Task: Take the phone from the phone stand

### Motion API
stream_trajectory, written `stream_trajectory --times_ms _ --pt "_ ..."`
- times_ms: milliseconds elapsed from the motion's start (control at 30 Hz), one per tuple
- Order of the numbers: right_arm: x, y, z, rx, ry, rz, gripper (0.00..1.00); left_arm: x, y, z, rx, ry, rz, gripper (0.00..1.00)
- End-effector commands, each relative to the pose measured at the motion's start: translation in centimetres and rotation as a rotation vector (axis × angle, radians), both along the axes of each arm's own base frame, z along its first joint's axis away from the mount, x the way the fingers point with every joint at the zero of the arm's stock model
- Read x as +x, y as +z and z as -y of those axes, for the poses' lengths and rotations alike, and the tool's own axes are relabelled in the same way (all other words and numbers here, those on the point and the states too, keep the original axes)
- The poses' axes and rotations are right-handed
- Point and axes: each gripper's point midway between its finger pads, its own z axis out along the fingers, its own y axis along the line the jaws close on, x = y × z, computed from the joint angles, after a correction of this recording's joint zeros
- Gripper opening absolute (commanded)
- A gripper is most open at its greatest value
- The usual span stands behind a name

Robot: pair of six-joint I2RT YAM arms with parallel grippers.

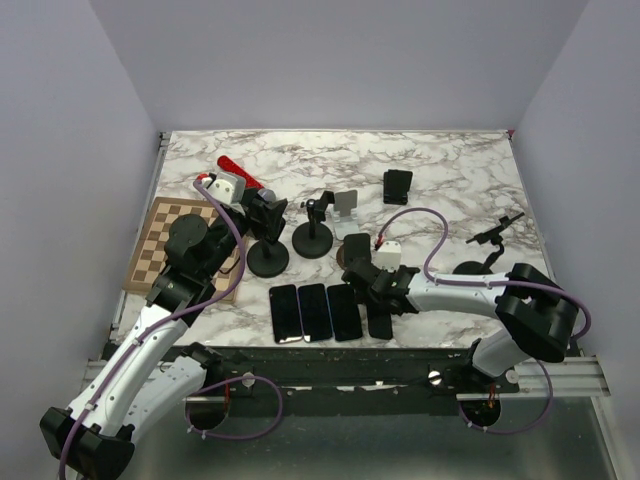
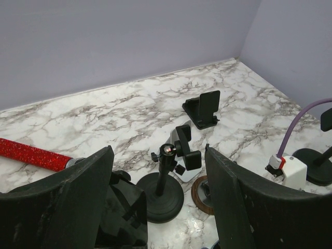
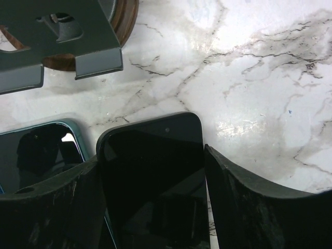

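A black phone [image 3: 150, 171] lies flat on the marble, last in a row of phones [image 1: 315, 311] near the front edge. My right gripper [image 3: 152, 155] is open around its two long edges, low over the table [image 1: 378, 300]. Just beyond it stands an empty grey phone stand [image 3: 57, 31] on a brown round base [image 1: 357, 245]. My left gripper [image 2: 158, 150] hangs open over a black round-based stand [image 1: 268, 260]. A glossy black slab [image 2: 116, 210] sits by its left finger, and I cannot tell whether it is a phone.
A second black pole stand [image 2: 165, 194] and a silver stand [image 1: 347, 205] are mid-table. A black folding stand [image 2: 203, 109] is at the back. A red glitter tube [image 2: 31, 154] and a chessboard [image 1: 175, 245] lie at the left. An arm-type stand [image 1: 490, 245] is at the right.
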Motion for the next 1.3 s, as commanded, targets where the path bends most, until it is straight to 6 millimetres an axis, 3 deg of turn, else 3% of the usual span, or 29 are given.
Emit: stream_trajectory --times_ms 0,100,433,667,1067,1267 --pt "-2.2 -2.3 0.4 -0.015 0.05 -0.1 0.78 0.1 0.6 -0.1 0.002 0.006 0.023 0.79" --pt "-2.3 -2.1 0.1 0.016 0.061 -0.095 0.84 0.0 0.7 -0.1 0.003 0.004 0.025 0.79" --pt "-2.6 -1.9 -1.0 0.062 0.094 -0.104 0.88 0.0 0.6 -0.2 0.003 0.01 0.028 0.79" --pt "-2.9 0.9 -3.3 0.238 0.122 -0.086 0.9 -0.2 0.9 -0.7 -0.005 0.029 0.044 0.8" --pt "-1.0 5.0 -1.5 0.143 0.113 0.03 0.94 -0.6 1.4 -1.1 -0.016 0.038 0.073 0.82" --pt "0.4 7.6 -3.7 0.136 0.279 0.105 0.95 -1.1 1.4 -2.2 -0.039 0.083 0.052 0.84"
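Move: The phone still pinched at the right hand's fingertips has its middle about 4 cm back and 1 cm below them. The nearest laid phone is some 9 cm left and 5 cm back of the hand, the middle phone some 17 cm left and 5 cm back; the empty wood-based stand is about 11 cm ahead and 6 cm left. From the idle left hand, the pinched phone is roughly 24 cm right, 12 cm back and 31 cm below. The right hand opens off the phone while shuffling about 2 cm left and back, then lifts about 5 cm. ##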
